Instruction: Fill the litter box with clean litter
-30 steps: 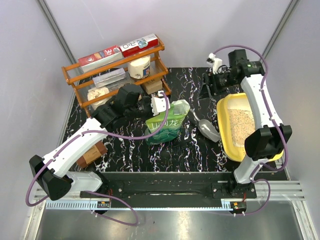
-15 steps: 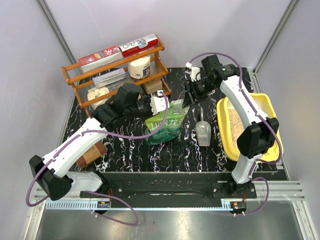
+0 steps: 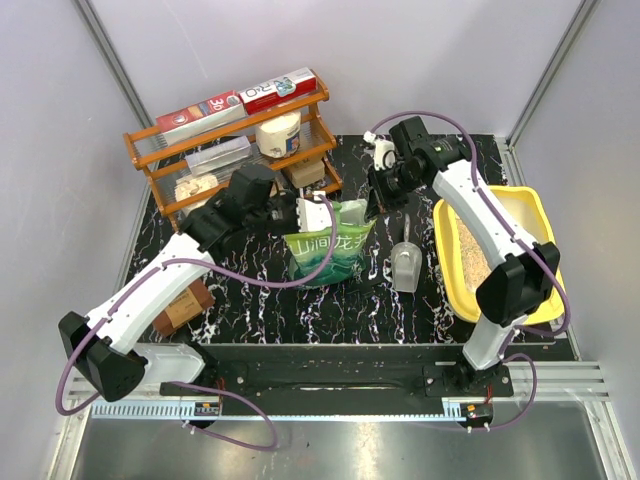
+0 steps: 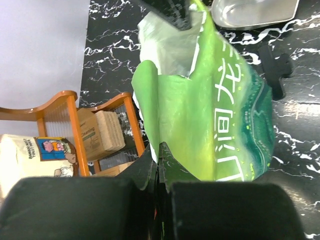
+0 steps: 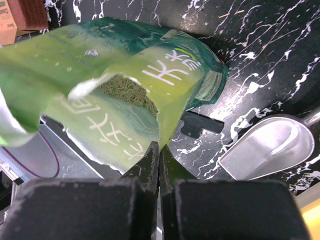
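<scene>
The green pouch of clean litter stands mid-table with its top torn open. My left gripper is shut on the pouch's upper left edge; in the left wrist view the jaws pinch the green film. My right gripper is shut on the upper right edge, pinching it just below the opening, where granules show inside the pouch. The yellow litter box lies at the right with pale litter in it, partly hidden by the right arm.
A grey scoop lies between pouch and litter box. An orange rack with boxes and a tub stands at the back left. A brown box sits near the left arm. A small black piece lies beside the pouch.
My right arm moved a little left and down to the pouch and shut on its top right edge. The pouch top now stretches between both grippers.
</scene>
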Available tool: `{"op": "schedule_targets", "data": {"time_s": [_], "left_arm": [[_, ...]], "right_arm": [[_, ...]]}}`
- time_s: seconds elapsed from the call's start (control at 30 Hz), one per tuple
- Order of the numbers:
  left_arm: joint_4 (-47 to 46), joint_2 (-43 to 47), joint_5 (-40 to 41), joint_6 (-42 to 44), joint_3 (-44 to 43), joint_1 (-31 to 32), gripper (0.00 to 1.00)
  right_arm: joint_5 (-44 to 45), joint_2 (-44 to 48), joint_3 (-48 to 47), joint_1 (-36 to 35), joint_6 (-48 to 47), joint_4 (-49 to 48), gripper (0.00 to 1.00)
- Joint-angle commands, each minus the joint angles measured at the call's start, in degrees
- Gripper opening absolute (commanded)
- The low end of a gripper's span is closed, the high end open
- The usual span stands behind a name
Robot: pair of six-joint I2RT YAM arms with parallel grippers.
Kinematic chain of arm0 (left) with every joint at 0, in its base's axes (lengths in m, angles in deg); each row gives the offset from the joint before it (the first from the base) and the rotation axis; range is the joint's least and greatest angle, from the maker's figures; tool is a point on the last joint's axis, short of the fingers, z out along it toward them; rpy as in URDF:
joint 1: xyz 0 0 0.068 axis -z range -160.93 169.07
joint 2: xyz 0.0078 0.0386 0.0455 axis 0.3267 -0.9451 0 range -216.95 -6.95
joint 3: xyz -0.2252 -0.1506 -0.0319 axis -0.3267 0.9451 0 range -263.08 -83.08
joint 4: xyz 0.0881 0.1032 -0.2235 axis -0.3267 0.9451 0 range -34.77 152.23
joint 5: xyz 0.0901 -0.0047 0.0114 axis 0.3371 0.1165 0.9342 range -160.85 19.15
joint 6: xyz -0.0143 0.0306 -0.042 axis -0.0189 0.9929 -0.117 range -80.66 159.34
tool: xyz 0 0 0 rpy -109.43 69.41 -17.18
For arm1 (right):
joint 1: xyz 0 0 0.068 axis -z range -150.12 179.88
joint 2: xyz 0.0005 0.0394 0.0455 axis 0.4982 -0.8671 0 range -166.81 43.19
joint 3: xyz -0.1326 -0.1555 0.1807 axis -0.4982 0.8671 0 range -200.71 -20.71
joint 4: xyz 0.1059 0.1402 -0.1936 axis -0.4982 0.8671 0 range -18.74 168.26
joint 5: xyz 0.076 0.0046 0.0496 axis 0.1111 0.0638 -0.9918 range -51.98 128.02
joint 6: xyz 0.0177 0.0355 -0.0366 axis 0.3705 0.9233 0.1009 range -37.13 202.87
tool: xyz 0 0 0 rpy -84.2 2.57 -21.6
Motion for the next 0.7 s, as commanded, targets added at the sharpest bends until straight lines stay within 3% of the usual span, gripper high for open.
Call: {"op": "schedule_targets", "data": {"time_s": [0.0, 0.07, 0.2, 0.3, 0.37, 0.43, 0.5, 0.67], "left_arm": [[-3.04, 2.0, -4.31, 6.0, -1.0, -3.82, 0.0], [-1.56, 2.18, -6.6, 6.27, -1.0, -4.53, 0.0], [-1.54, 3.67, -12.32, 1.97, 0.75, -4.62, 0.0], [-3.57, 4.02, -12.33, -3.48, 2.42, -4.62, 0.0], [-4.88, 4.37, -12.24, -6.72, 2.95, -4.62, 0.0], [-6.29, 4.81, -12.07, -7.7, 4.18, -4.62, 0.0], [-7.43, 5.08, -11.02, -8.58, 5.06, -4.53, 0.0], [-5.69, 3.24, -9.43, -12.89, 1.65, -4.53, 0.0]], "right_arm": [[-3.2, 6.11, 1.08, -0.56, 1.61, -2.08, 0.0], [-4.25, 6.2, 1.96, -0.65, 1.07, -2.7, 0.0], [-5.22, 6.37, 1.35, -0.56, -6.28, -2.97, 0.51], [-7.49, 10.83, 1.16, -0.12, -15.93, -1.91, 0.59], [-10.05, 15.32, 7.21, 1.98, -18.17, -4.09, 0.63], [-11.9, 22.44, 15.36, 4.35, -19.23, -9.63, 0.74], [-12.08, 26.74, 19.44, 5.07, -19.75, -12.54, 0.76], [-15.94, 27.73, 26.65, 6.21, -21.43, -16.21, 0.75]]}}
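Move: The right hand has its shut fingers on the right corner of the litter bag's rim; the bag's middle is some 7 cm to its left, 4 cm nearer the base and 12 cm below. The scoop lies on the table about 9 cm to this hand's right, 2 cm back and 20 cm down; the black clip is roughly 7 cm back, level sideways, 21 cm down. From the left hand, pinching the other corner, the bag's middle is about 6 cm right, straight across, 15 cm below. The right hand eases back a centimetre or so with its fingers still shut on the rim, then opens them wide, lets go of the corner and pulls away from the bag, back about 7 cm, up about 6 cm and some 4 cm to the right, its fingers tipping up by roughly 25 degrees. The left hand keeps its pinch on the left corner, nudging slightly forward and left and then drawing back about 2 cm as its wrist rolls some 10 degrees. ##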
